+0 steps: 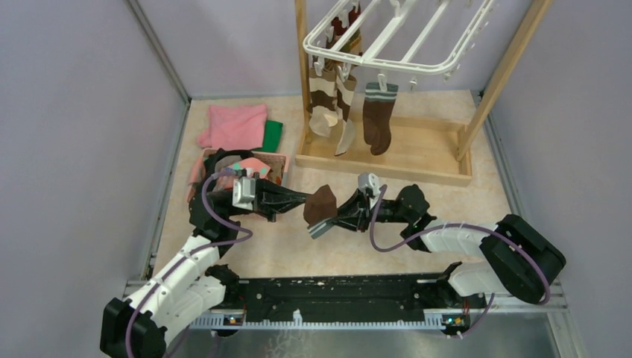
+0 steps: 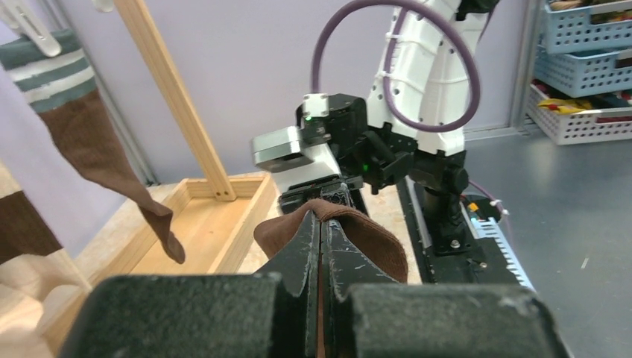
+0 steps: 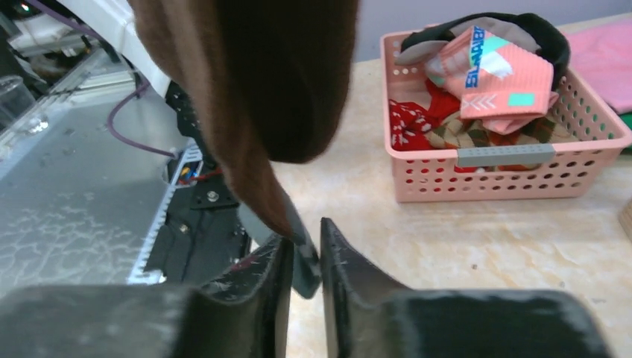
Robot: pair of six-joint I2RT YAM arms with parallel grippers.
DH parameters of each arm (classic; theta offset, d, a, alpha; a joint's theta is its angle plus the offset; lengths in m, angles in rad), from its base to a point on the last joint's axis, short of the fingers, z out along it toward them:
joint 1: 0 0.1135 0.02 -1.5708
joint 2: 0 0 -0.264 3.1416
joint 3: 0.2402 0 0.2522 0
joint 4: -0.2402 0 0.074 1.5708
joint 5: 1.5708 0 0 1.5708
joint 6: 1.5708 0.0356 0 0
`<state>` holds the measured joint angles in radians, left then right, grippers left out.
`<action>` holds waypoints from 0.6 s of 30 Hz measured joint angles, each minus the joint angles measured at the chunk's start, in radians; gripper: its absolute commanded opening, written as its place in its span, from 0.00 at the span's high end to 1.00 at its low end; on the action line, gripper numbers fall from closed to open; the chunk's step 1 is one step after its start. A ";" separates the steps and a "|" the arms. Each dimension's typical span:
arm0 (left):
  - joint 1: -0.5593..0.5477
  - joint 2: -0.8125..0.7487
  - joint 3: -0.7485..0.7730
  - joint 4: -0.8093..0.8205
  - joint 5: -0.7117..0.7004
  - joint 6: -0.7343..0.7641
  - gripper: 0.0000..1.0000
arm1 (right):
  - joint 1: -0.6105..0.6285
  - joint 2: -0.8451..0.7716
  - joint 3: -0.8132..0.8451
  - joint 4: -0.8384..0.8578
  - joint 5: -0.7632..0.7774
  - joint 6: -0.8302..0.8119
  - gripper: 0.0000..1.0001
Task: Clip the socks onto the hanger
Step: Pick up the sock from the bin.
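Observation:
A dark brown sock (image 1: 322,203) hangs above the table's middle, and my left gripper (image 1: 305,206) is shut on its upper fold. In the left wrist view the fabric (image 2: 376,246) drapes over both sides of the closed fingers (image 2: 322,218). My right gripper (image 1: 330,223) comes in from the right, its jaws drawn close on the sock's grey cuff (image 3: 304,262), which fills the narrow gap (image 3: 304,237). The white hanger (image 1: 395,45) hangs at the back. Two striped socks (image 1: 326,104) and a dark brown sock (image 1: 378,119) are clipped beneath it.
A pink basket (image 1: 277,160) (image 3: 507,183) holding several socks, one pink with teal patches (image 3: 492,71), stands behind my left arm. A folded pink cloth (image 1: 235,125) and a green cloth (image 1: 273,134) lie at the back left. The wooden post frame (image 1: 387,160) stands under the hanger.

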<state>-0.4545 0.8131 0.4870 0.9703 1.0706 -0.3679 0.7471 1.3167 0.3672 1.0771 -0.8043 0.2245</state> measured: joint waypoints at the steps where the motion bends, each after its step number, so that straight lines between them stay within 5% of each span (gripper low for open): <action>1: 0.000 -0.002 0.000 -0.016 -0.013 0.013 1.00 | 0.002 0.000 0.003 0.003 -0.005 0.010 1.00; 6: 0.000 -0.002 0.000 -0.063 -0.071 0.063 1.00 | 0.004 -0.016 0.000 0.055 -0.030 0.064 1.00; 13: -0.003 -0.002 0.000 -0.215 -0.357 0.128 0.54 | 0.004 -0.075 0.000 0.105 -0.054 0.140 1.00; 18: -0.002 0.038 0.000 -0.373 -0.609 0.143 0.50 | 0.003 -0.077 -0.014 0.143 -0.061 0.225 1.00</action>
<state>-0.4561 0.8513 0.4870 0.5976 0.4618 -0.2249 0.7506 1.2400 0.3527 1.2205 -0.8650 0.4500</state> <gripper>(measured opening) 0.489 0.010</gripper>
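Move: The striped cuff of the brown sock is already between the right fingertips, its middle some 2 cm to their left and 1 cm back. The left fingers still pinch the sock from above; from them the cuff hangs about 15 cm lower and 4 cm to the right, straight below in depth. From the left hand, the bin is roughly 20 cm ahead, 19 cm left and 28 cm down; the hanging brown sock is about 23 cm ahead, 20 cm right, level. The brown sock's striped cuff gets pinched as the right fingers finish shutting; the right hand then lifts it about 4 cm while easing back some 3 cm. After that the left fingers open halfway to release the other end, and the left hand swings forward about 12 cm, sinking and edging left towards the bin, turning some 35 degrees counter-clockwise and tipping down. ##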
